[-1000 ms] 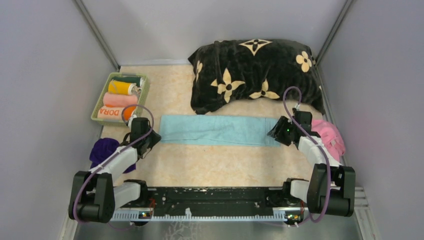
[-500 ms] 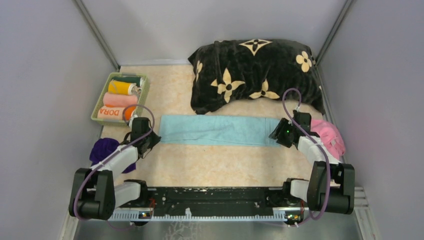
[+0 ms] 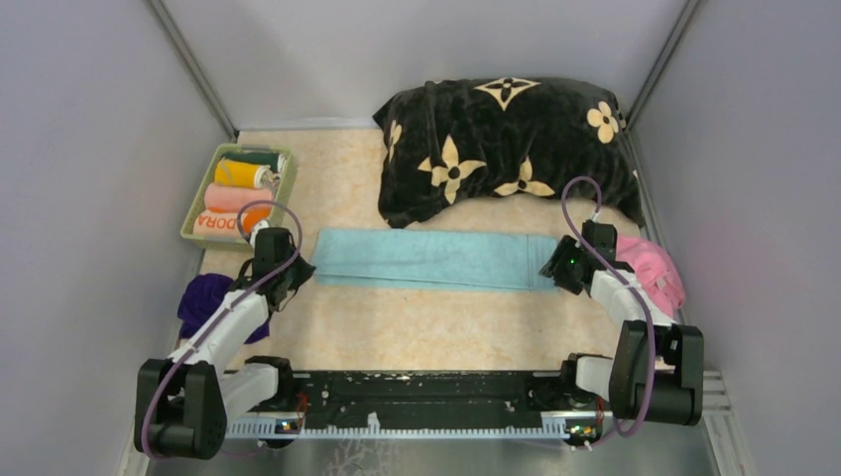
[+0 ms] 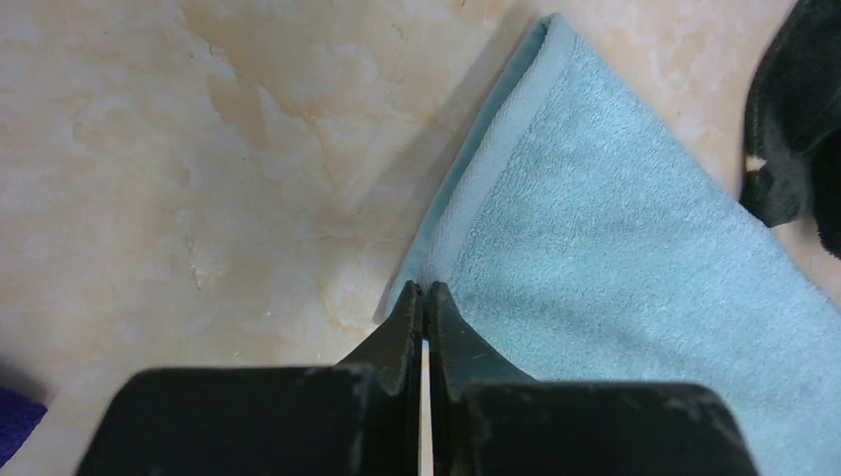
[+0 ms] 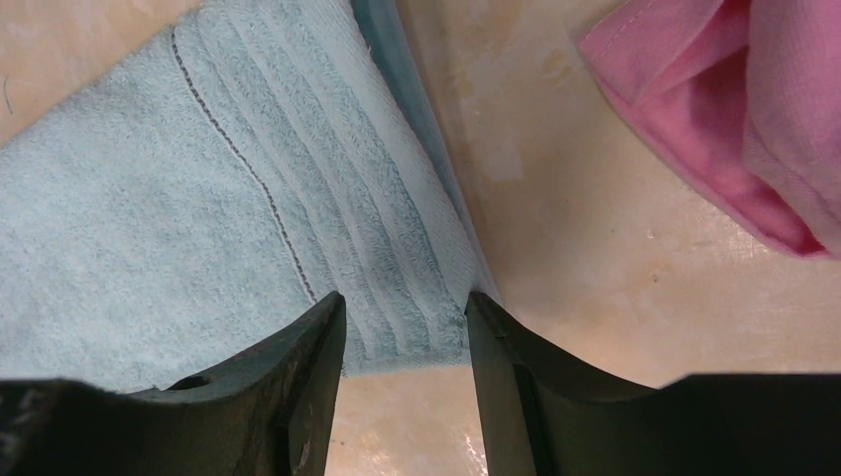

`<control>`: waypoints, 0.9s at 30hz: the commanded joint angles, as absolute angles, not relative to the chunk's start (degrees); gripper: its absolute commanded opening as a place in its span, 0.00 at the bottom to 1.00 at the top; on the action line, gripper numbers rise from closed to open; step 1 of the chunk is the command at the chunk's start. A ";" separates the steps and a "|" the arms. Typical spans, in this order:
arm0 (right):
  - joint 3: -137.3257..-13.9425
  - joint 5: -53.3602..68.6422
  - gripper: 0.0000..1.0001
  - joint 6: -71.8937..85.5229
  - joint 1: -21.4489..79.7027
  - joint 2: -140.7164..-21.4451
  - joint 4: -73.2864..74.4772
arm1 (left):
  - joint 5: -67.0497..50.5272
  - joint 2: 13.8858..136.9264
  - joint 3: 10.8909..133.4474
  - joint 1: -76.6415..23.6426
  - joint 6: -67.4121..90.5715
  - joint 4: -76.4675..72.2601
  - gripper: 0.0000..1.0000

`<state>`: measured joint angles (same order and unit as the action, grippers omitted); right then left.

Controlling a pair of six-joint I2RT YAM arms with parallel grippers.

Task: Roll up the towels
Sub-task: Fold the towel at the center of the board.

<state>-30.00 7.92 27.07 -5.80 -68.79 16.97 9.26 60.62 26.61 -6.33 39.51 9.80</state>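
Observation:
A light blue towel (image 3: 426,260) lies flat as a long strip across the middle of the table. My left gripper (image 3: 302,270) is at its near left corner, jaws shut, with the tips (image 4: 424,290) pinched on the hem of the light blue towel (image 4: 615,248). At the other end my right gripper (image 3: 548,270) stands open, its fingertips (image 5: 405,302) either side of the near right corner of the light blue towel (image 5: 198,198). A crumpled pink towel (image 3: 660,273) lies to its right, and a dark purple towel (image 3: 203,297) lies left of my left arm.
A big black cushion (image 3: 506,144) with beige flowers lies just behind the towel. A green basket (image 3: 193,223) at the back left holds rolled towels: yellow (image 3: 238,174), peach (image 3: 233,197), orange "DORA" (image 3: 223,224). Grey walls close in both sides.
My left gripper has closed at the towel's left corner, and has risen a little. My right gripper has stayed open and edged slightly right.

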 commanded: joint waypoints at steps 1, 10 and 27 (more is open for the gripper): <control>-31.28 3.20 0.49 27.37 -6.46 -67.97 18.46 | 10.84 59.53 27.51 -6.17 38.06 13.32 0.00; -31.38 2.00 0.49 27.75 -6.90 -68.99 18.67 | 6.60 60.96 24.21 -6.21 40.93 13.68 0.01; -31.78 -0.14 0.49 28.87 -7.20 -69.59 18.59 | 7.57 53.42 24.81 -6.60 43.44 21.47 0.04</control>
<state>-30.46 3.90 28.80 -6.55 -69.21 17.37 6.17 55.02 22.50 -6.39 43.57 18.13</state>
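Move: The left fingers already hold the near-left corner of the towel's upper layer; the lower layer's near-left corner lies about 4 cm back and 4 cm below. From that hand the green basket stands some 17 cm ahead and 19 cm left, the purple towel about 10 cm back and 22 cm left. Under the half-open right fingers, the folded towel's near-right corner is about 3 cm back and 2 cm right, with the pink towel roughly level, 22 cm to the right. With its closed fingers keeping their pinch on the upper layer's corner, the left hand draws it back about 4.5 cm towards the robot while sinking some 3.5 cm, then comes up about 1 cm at the end, its fingers having tipped down a little. The right hand stays low with its half-open fingers resting on the towel's near-right end and eases about 1.5 cm to the right, turning slightly clockwise, which draws the towel out lengthwise against the left hand's hold. ##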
